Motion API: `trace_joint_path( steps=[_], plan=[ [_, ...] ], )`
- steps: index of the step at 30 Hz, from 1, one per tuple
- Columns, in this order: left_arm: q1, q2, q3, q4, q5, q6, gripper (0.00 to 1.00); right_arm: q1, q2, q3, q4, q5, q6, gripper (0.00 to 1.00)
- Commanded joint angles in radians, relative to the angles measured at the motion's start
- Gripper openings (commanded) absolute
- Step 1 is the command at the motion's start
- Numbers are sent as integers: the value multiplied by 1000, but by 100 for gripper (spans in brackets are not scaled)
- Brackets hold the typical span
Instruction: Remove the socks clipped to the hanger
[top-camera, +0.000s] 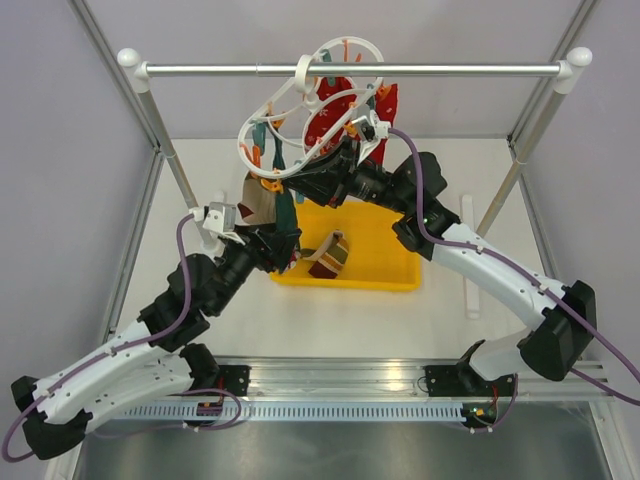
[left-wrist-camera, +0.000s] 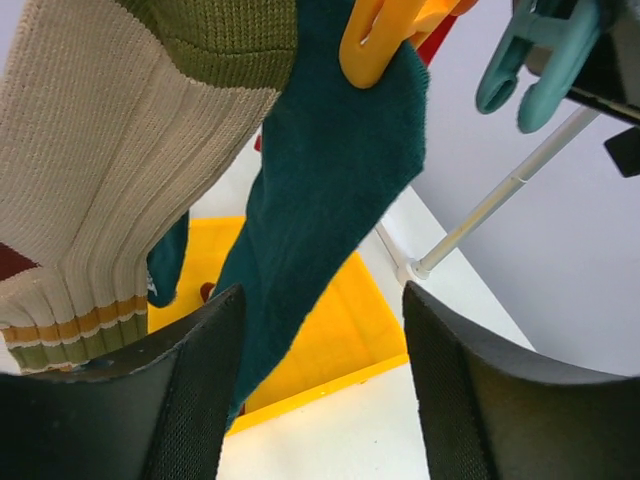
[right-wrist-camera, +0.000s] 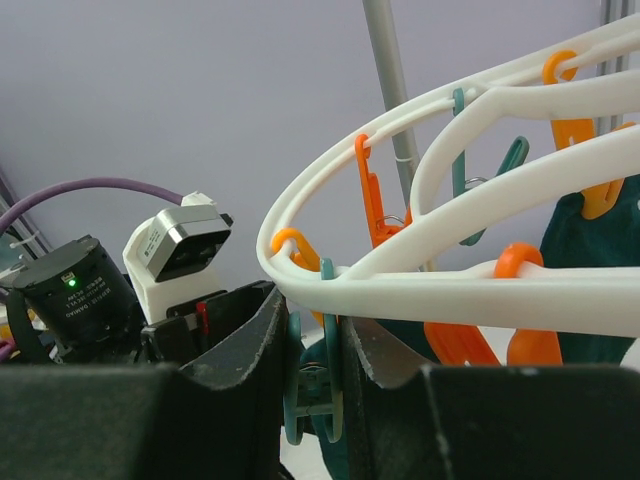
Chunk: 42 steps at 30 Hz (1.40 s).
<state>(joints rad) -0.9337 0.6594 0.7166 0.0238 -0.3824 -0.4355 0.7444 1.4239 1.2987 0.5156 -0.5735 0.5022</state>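
Note:
The white hanger hangs by its hook from the rail, with red socks clipped at its far side. A dark teal sock hangs from an orange peg, beside a beige striped sock. My left gripper stands open just below them, the teal sock's lower end draped against its left finger. In the top view it sits under the hanger's near side. My right gripper is shut on a teal peg under the hanger's rim; from above it is beneath the frame.
A yellow tray lies on the table below the hanger with one striped sock in it. The metal rail with white end knobs spans the back on slanted legs. More orange and teal pegs dangle from the frame.

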Motion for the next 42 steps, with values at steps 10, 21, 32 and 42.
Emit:
trace_joint_path(
  steps=[10,21,32,42],
  plan=[
    [-5,58,55,4,-32,46,22,4,-74,-30,-11,47,-27,9],
    [-7,106,107,4,19,43,2,6,-147,-110,-46,138,-45,61],
    [-7,151,130,10,40,41,2,6,-292,-223,-86,270,-71,98],
    [-8,161,139,28,76,24,2,22,-418,-481,-51,317,-116,97]
  ],
)
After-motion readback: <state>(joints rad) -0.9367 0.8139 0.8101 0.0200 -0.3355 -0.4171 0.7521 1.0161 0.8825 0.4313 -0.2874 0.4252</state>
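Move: Just beyond the left fingertips hangs the green sock, its middle about 2 cm ahead, 2 cm to the right and roughly level. The orange clip carrying that sock is some 2 cm ahead and 10 cm above the left hand; the tan sock hangs about 3 cm ahead and 5 cm left. The right hand still grips an empty teal clip on the hanger's rim, with the green sock's middle about 11 cm below and 2 cm left of it. Closing its wide-open fingers to pinch the green sock partway down, the left hand dips slightly and recovers, then eases about 3 cm to the right and 1 cm forward with them shut. The right hand first eases right with the teal clip, then opens wide, lets go and pulls off about 8 cm right overall and 5 cm down, slightly back, swivelling some 15 degrees clockwise. ##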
